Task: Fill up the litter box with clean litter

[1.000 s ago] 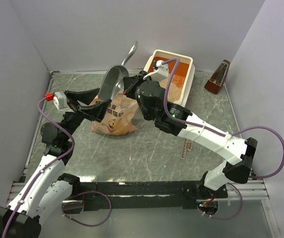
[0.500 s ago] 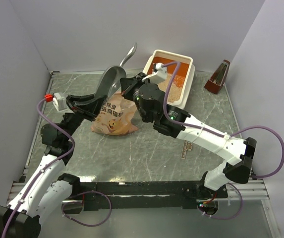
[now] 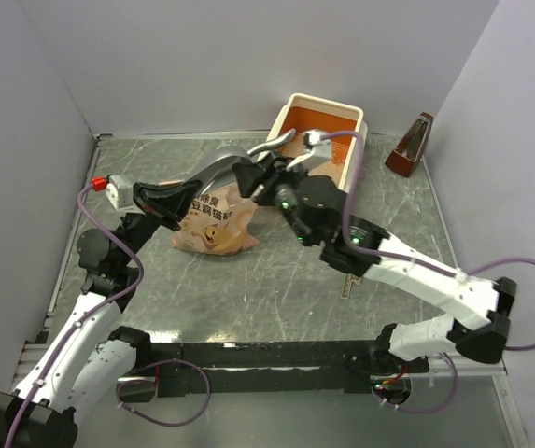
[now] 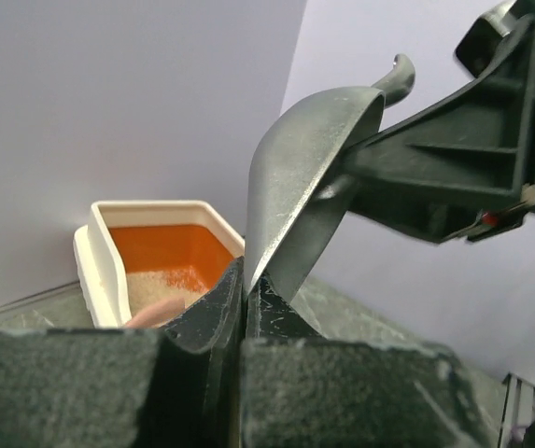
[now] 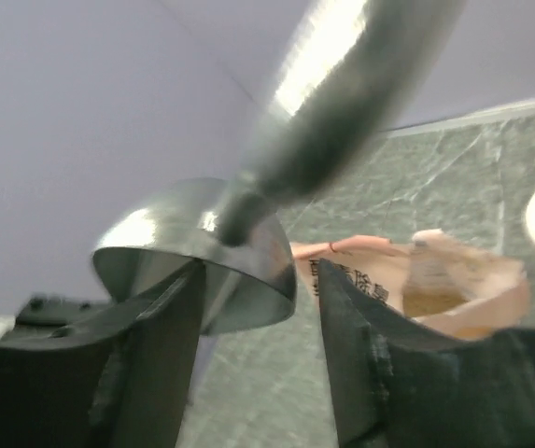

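Note:
The litter box (image 3: 328,100) stands at the back right, cream rim and orange inside. In the left wrist view clean litter (image 4: 160,280) lies on the floor of the litter box (image 4: 99,261). The grey metal scoop (image 3: 218,166) hangs above the peach-pink bag (image 3: 213,227). My left gripper (image 3: 192,193) is shut on the rim of the scoop's bowl (image 4: 300,187), seen as the gripper (image 4: 246,294) in its own view. My right gripper (image 3: 253,177) is open beside the scoop's handle. In the right wrist view that gripper (image 5: 258,317) frames the bowl (image 5: 192,247) without clamping it.
A brown metronome-shaped object (image 3: 411,147) stands at the back right corner. Purple-grey walls close in the table on three sides. The bag (image 5: 416,280) lies open-topped left of the litter box. A small strip (image 3: 346,280) lies on the marble near the right arm.
My left gripper has shut on the scoop's bowl rim. My right gripper has opened off the bowl rim. The scoop has tipped lower, its handle swinging down toward the litter box.

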`<state>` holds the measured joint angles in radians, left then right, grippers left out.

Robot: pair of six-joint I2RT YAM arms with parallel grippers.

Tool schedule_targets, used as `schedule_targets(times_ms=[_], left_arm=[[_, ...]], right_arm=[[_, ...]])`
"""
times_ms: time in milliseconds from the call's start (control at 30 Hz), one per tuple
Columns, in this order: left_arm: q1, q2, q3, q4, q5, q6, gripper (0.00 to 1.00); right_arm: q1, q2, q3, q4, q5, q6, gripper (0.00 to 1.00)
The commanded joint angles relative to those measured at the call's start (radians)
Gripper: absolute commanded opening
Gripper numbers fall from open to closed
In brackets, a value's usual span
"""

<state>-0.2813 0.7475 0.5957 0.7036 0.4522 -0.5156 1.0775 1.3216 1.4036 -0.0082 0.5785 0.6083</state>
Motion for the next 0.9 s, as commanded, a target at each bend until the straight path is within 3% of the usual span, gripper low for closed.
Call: schedule_targets(times_ms=[0,300,433,567,867], left_arm=[[-0.001,-0.008,0.076,-0.036,0.066,0.052,0.01],[-0.002,0.01,0.211,-0.312,0.178,0.163,0.01],[-0.009,0.056,0.34,-0.524,0.318,0.259,0.01],[-0.016,0.085,0.417,-0.682,0.385,0.345,0.01],[-0.019,0.072,0.498,-0.901,0.373,0.396,0.01]], right_arm=[[-0.068,-0.168,-0.06,-0.068,-0.107,-0.171,0.62],[-0.126,-0.424,-0.227,-0.266,-0.217,-0.476,0.72],[-0.133,-0.534,-0.337,-0.263,-0.333,-0.522,0.76],[-0.133,-0.633,-0.4,-0.3,-0.593,-0.539,0.78],[-0.133,-0.688,-0.362,-0.452,-0.668,-0.576,0.81]])
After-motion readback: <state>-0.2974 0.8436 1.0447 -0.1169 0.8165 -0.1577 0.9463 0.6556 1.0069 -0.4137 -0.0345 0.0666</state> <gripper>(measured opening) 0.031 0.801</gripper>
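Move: The left hand pinches the scoop by its bowl, with the litter bag about 7 cm ahead, 3 cm to the right and some 30 cm below; the litter box stands about 24 cm ahead and 26 cm right, nearly 37 cm down. From the half-open right hand, the scoop handle is about 4 cm ahead, 2 cm right and 3 cm higher, and the bag about 6 cm ahead, 11 cm left and 32 cm below. Sweeping quickly to its right, then sinking and drawing back, the right hand leaves the scoop handle by about 12 cm each right and back, its fingers opening wider as the hand rolls left side down and swings counter-clockwise. The left keeps its pinch on the bowl, easing some 5 cm back and right while rolling left side up and turning clockwise, swinging the handle round over the bag. ##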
